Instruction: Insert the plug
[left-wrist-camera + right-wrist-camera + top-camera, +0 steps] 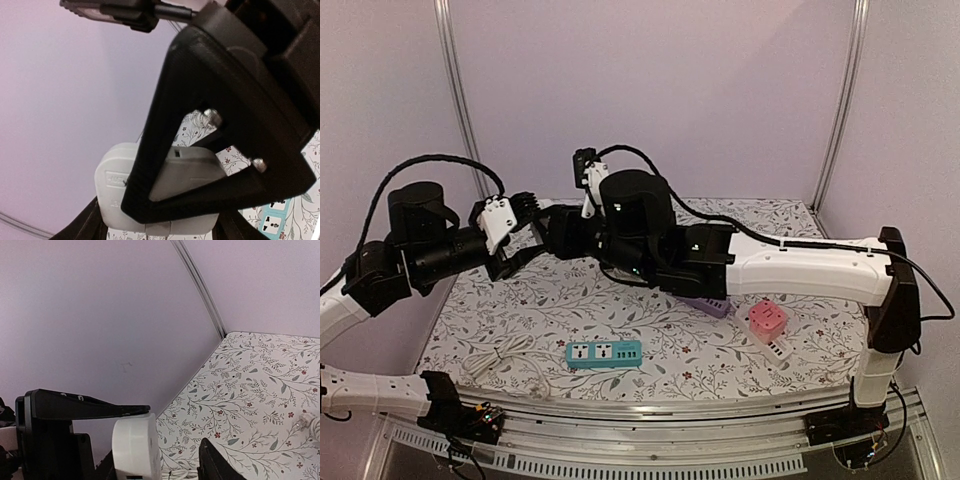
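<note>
The white plug [112, 187] hangs in mid-air above the back left of the table, between the fingers of my left gripper [160, 227], which is shut on its two sides. My right gripper [563, 232] meets the left gripper [535, 235] there. In the right wrist view the plug [135, 445] lies against one finger of the right gripper [155, 467], with a wide gap to the other, so that gripper is open. One black right finger [200, 125] crosses in front of the plug. The teal power strip [604, 353] lies flat at the table's front centre.
The plug's white cable [500, 358] lies coiled at the front left. A pink cube socket [765, 318], a white strip [777, 351] and a purple strip [712, 306] lie at the right. Walls close off the back and both sides.
</note>
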Controlling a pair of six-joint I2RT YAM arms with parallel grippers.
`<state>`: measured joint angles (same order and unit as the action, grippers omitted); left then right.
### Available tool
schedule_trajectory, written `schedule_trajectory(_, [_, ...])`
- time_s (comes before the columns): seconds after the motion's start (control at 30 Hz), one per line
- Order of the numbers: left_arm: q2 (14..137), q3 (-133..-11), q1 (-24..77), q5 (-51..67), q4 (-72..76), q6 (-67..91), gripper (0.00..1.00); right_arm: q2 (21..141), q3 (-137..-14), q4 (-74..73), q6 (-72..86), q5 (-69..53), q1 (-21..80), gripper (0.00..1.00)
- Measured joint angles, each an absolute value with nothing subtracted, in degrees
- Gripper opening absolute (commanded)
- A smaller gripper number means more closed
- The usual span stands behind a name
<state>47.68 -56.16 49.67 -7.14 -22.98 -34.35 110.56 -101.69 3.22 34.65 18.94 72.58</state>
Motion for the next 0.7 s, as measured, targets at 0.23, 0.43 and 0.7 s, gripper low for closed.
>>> schedule_trajectory(0.23, [47.3,-53.4,50.3,-8.0,-22.4,-32.5,0.4,110.8,-100.4,3.1,33.4,15.0,72.2,0.0])
schedule_trajectory(0.43, [44.2,-50.7,50.3,0.1,-25.2,-27.0,0.99,109.1,-96.2,1.9,29.4,1.4,68.8,0.0])
schedule_trajectory(0.7, [35.9,-37.6,50.6,19.3,-29.4,-16.7,1.0,104.3,-91.2,-18.1,5.7,-16.8,64.7,0.0])
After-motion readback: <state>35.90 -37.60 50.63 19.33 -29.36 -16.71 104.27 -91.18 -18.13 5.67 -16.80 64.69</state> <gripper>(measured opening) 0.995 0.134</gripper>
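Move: The white plug, held in the left fingers, is practically at the left hand point, perhaps 1 cm ahead and 1 cm right, and lies between the still-open right fingers, about 1 cm left of the right hand point. The teal power strip it is bound for lies some 33 cm below both hands, about 4 cm back and 6 cm right. Its coiled white cable is at the same depth, about 4 cm back and 17 cm left of the right hand. The purple strip lies roughly 11 cm ahead and 28 cm right of it. The right fingers close and pinch the white plug in mid-air; only then do the left fingers open wide and let go. The left hand drops about 12 cm and draws back 10 cm, tipping down, while the right sinks some 11 cm, also easing back and right towards the teal strip, turning counter-clockwise and rolling its left side down by some 30 degrees each. ##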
